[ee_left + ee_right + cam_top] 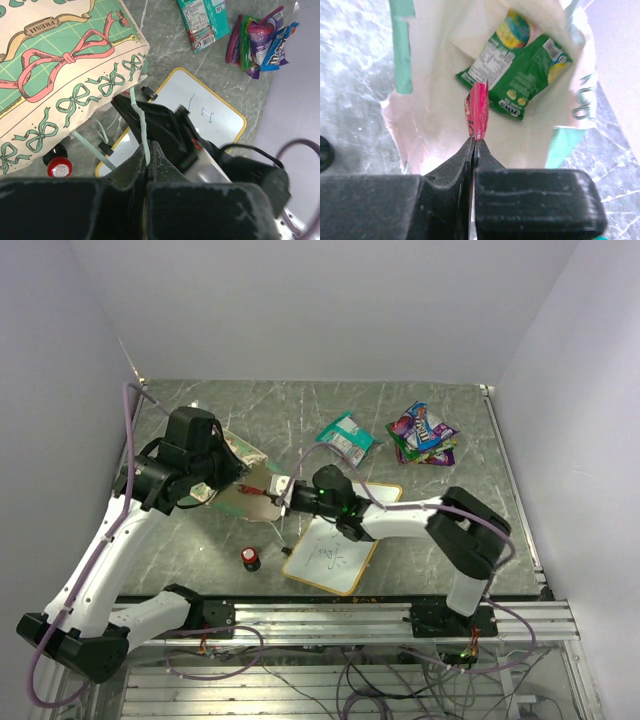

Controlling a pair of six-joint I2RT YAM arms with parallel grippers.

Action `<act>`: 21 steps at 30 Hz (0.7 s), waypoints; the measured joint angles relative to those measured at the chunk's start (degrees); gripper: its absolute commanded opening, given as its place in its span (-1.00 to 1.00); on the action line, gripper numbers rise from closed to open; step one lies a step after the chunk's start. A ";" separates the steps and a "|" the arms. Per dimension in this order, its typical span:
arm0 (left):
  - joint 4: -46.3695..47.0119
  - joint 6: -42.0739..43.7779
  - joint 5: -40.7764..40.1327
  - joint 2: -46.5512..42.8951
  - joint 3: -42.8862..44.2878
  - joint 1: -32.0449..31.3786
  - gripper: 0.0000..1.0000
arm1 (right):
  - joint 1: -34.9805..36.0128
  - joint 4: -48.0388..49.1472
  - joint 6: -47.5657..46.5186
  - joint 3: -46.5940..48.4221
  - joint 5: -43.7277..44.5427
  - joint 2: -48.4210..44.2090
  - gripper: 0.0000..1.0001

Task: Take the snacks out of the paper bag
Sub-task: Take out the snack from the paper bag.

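The paper bag [238, 452] lies on its side at the table's left, green with ribbon print [60, 75]. My left gripper [148, 150] is shut on its thin pale string handle [142, 125], holding the bag up. My right gripper [474, 142] is at the bag's mouth [272, 487], shut on a small pink-red snack packet [479, 112] standing on edge. Deeper in the cream interior [435, 100] lies a green packet [520, 75]. Out on the table are a green-and-white packet [347, 438] and a pile of blue/purple multicoloured packets [423, 434].
A wood-framed whiteboard [335, 550] lies under the right arm's forearm. A small red-capped black cylinder [250, 558] stands near the front, left of the board. Walls close in the table on the left, back and right.
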 measured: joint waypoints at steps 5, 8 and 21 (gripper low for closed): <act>0.63 -0.48 0.81 0.28 0.00 0.63 -0.86 | 0.04 -3.30 1.27 -4.02 -0.07 -9.60 -1.00; 1.29 -1.01 1.53 0.50 -0.02 1.07 -0.86 | 0.02 -7.15 1.84 -7.37 0.42 -16.15 -1.00; 2.45 -2.47 2.10 0.98 -1.86 2.16 -0.86 | -3.32 -34.16 0.11 -8.70 11.89 -43.36 -1.00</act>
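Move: The right hand, fingers pointing left and already pinching the red snack at the paper bag's mouth, has the bag's middle about 9 cm to its left, 2 cm ahead. The snack pile it heads for lies roughly 40 cm to its right and 17 cm ahead, 12 cm below; the teal snack is about 20 cm right and 17 cm ahead, the whiteboard 19 cm right and 9 cm back. From the left hand, the pile is some 48 cm right, 19 cm ahead, far below. Keeping its pinch on the end of the red snack, the right hand draws it out of the bag's mouth, going right about 15 cm while climbing some 12 cm, on the way towards the snack pile. It backs up nearly 5 cm at first, then starts forward again late, as the wrist swings about 15 degrees clockwise. The left hand stays put, still holding the bag by its top. ##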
